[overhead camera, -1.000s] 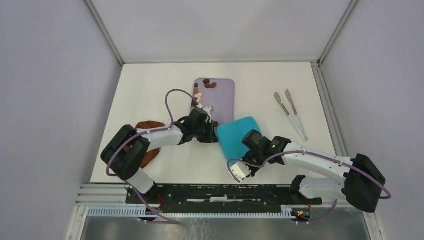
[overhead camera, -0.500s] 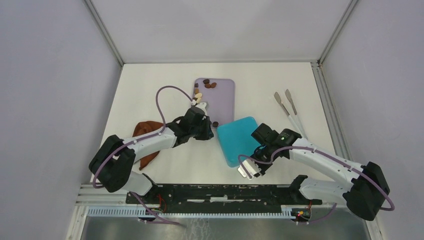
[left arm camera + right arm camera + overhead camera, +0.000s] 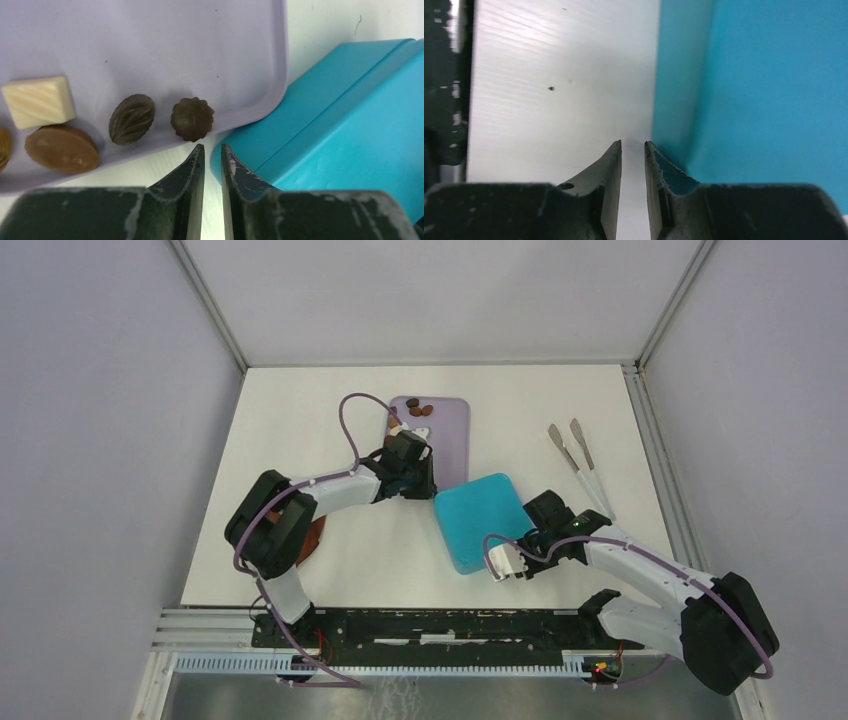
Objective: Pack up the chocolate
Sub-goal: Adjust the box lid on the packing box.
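The chocolate lies on a purple tray (image 3: 450,440) (image 3: 150,45): a cream-white square (image 3: 38,101), a mid-brown oval (image 3: 61,148), a dark leaf-shaped oval (image 3: 132,118) and a dark fluted round (image 3: 192,119); more pieces (image 3: 420,409) sit at the far end. A closed teal box (image 3: 478,520) (image 3: 350,125) (image 3: 769,90) lies just in front of the tray. My left gripper (image 3: 431,483) (image 3: 212,149) is at the tray's near rim beside the box corner, slightly open and empty. My right gripper (image 3: 492,566) (image 3: 633,145) is slightly open and empty, with one finger close against the box's near side.
Metal tongs (image 3: 580,468) lie on the table to the right of the box. A reddish-brown cloth (image 3: 316,537) shows partly under the left arm. The enclosure walls close in three sides, and the black mounting rail (image 3: 440,625) runs along the near edge.
The left gripper has moved back toward the tray and the arm's elbow has swung. The right gripper has slid right and up to the box's near edge.
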{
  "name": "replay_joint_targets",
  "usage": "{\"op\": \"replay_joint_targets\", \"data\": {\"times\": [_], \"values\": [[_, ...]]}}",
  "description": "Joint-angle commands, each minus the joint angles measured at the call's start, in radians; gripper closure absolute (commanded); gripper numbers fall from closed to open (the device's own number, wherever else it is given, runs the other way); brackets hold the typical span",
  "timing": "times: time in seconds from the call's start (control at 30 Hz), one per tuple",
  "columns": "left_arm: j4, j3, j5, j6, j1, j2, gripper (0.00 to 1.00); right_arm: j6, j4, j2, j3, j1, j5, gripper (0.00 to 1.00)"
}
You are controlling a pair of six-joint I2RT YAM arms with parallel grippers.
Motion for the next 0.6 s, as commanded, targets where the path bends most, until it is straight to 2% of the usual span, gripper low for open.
{"op": "replay_joint_targets", "data": {"times": [0.0, 0.17, 0.37, 0.5, 0.57], "values": [[0.039, 0.052, 0.132, 0.072, 0.0, 0.027, 0.76, 0.011, 0.13, 0.033, 0.016, -0.053, 0.047, 0.71], [0.076, -0.004, 0.227, 0.055, 0.0, 0.014, 0.78, -0.046, 0.113, 0.048, 0.042, -0.163, 0.022, 0.72], [0.13, -0.108, 0.252, 0.006, -0.011, -0.065, 0.78, -0.121, 0.036, 0.057, 0.083, -0.226, -0.025, 0.7], [0.13, -0.155, 0.228, -0.011, -0.017, -0.135, 0.78, -0.223, -0.122, 0.057, 0.138, -0.279, -0.053, 0.69], [0.101, -0.178, 0.162, -0.015, -0.017, -0.192, 0.77, -0.273, -0.232, 0.057, 0.186, -0.305, -0.059, 0.68]]}}
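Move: The lidded packing box has its middle about 10 cm to the right of the left hand and 6 cm back, roughly level, its far-left corner right at that hand's fingers. From the right hand, by the near-right corner, it lies some 8 cm ahead and 8 cm to the left. The tray's middle is about 12 cm ahead of the left hand and 1 cm left. The two utensils lie 20 cm ahead of the right hand and 11 cm to its right. The packing box is pushed at its near-right corner by the right hand's fingers, which go about 5 cm forward and to the right, lifting slightly at the end and turning a little clockwise. Meanwhile the left hand first slips right, then draws back about 5 cm around the far-left corner to the box's left side, turning some 10 degrees clockwise. Neither gripper opens or closes noticeably. ##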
